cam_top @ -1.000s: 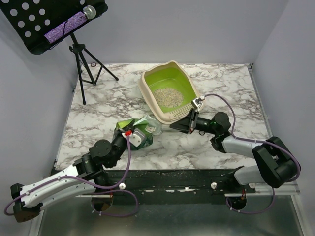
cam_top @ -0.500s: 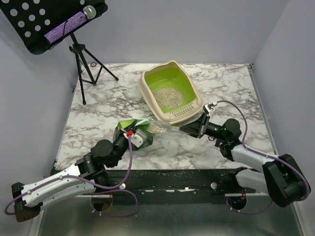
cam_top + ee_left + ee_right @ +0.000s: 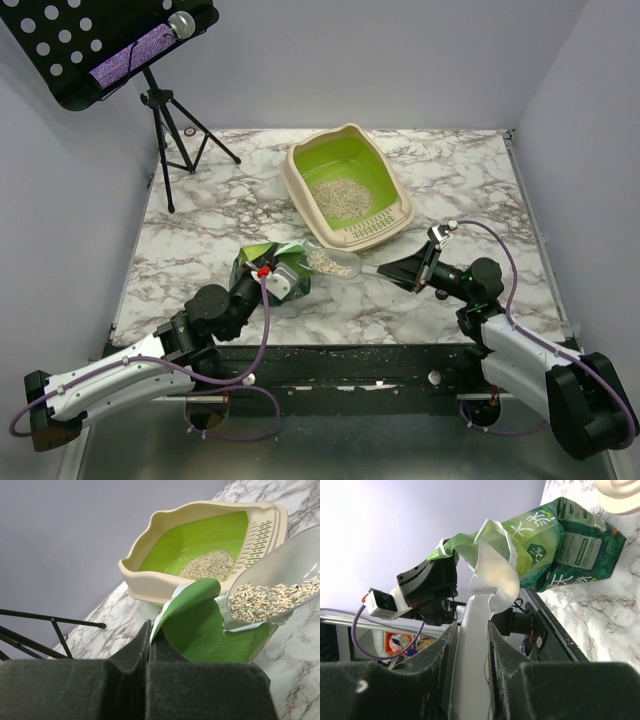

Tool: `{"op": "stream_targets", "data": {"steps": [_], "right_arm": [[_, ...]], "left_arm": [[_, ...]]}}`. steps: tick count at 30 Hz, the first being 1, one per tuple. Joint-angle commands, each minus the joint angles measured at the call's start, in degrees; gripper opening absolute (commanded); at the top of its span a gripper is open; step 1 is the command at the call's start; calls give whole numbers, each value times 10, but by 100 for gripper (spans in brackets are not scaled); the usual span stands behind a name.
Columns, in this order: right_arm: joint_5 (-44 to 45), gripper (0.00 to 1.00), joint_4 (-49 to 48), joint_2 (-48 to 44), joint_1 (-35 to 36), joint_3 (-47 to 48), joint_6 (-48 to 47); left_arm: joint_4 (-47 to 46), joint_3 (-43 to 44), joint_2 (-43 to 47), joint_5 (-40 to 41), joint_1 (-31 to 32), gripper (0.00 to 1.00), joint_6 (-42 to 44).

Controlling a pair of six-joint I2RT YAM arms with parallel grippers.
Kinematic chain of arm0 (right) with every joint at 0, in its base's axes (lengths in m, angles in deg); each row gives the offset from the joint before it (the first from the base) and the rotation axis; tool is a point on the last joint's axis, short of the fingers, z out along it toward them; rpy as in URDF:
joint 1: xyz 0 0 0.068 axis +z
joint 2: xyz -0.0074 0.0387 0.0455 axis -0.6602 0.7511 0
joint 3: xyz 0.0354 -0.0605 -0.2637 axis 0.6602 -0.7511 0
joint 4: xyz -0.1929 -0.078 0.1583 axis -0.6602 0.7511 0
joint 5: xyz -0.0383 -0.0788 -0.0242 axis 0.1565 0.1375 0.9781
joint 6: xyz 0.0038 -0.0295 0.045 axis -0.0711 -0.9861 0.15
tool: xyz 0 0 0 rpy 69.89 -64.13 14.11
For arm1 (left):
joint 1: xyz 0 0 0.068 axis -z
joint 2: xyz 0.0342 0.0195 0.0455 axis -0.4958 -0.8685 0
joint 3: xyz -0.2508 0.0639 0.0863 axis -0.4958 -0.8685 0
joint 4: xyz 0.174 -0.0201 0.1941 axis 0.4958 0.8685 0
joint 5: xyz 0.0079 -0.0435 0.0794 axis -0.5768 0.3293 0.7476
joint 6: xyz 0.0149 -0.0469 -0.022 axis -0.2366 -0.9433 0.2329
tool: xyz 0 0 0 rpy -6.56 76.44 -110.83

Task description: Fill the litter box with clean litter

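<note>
The litter box (image 3: 305,196) has a beige rim and a lime-green inside and stands at the middle back, with a patch of clean litter (image 3: 338,193) on its floor. In front of it lies the green bag (image 3: 248,262). My left gripper (image 3: 262,275) is shut on the bag's top edge (image 3: 186,594). My right gripper (image 3: 470,647) is shut on the handle of a translucent scoop (image 3: 335,262). The scoop holds pale litter pellets (image 3: 270,600) and hovers just right of the bag's mouth, short of the litter box (image 3: 150,580).
A black music stand (image 3: 110,45) on a tripod (image 3: 175,130) stands at the back left corner of the marble table (image 3: 470,180). Grey walls close in both sides. A black rail (image 3: 340,360) runs along the near edge by the arm bases.
The right arm has drawn back to the right and nearer, pulling the scoop out of the bag's mouth with litter in it. The left gripper and bag have stayed put.
</note>
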Motion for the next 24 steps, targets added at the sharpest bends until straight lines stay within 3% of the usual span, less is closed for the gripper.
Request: {"op": "stream_targets", "data": {"steps": [1, 16, 24], "right_arm": [[26, 0, 3, -28, -5, -12, 31], [172, 0, 5, -34, -5, 34, 67], [256, 0, -80, 99, -5, 88, 87]], "left_arm": [[-37, -6, 5, -7, 1, 0, 0], [-34, -2, 9, -9, 1, 0, -4], [-31, 0, 23, -12, 1, 0, -9]]}}
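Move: The litter box's middle lies about 23 cm ahead of the right hand, 8 cm to its left and 12 cm below. The scoop's loaded bowl is some 12 cm left and 5 cm ahead of this hand, near its height; the litter bag stands roughly 22 cm left, 3 cm ahead and 8 cm lower. From the left hand, which pinches the bag's rim, the box is about 21 cm ahead, 14 cm right and 15 cm below. The loaded scoop, still gripped by its handle in the right hand, leaves the bag's mouth for the litter box: first mainly up, then ever faster forward, about 7 cm forward and 3.5 cm up in all. The wrist swings some 20 degrees clockwise, bringing the bowl around over the box, while the left hand stays put and keeps pinching the bag's rim. ##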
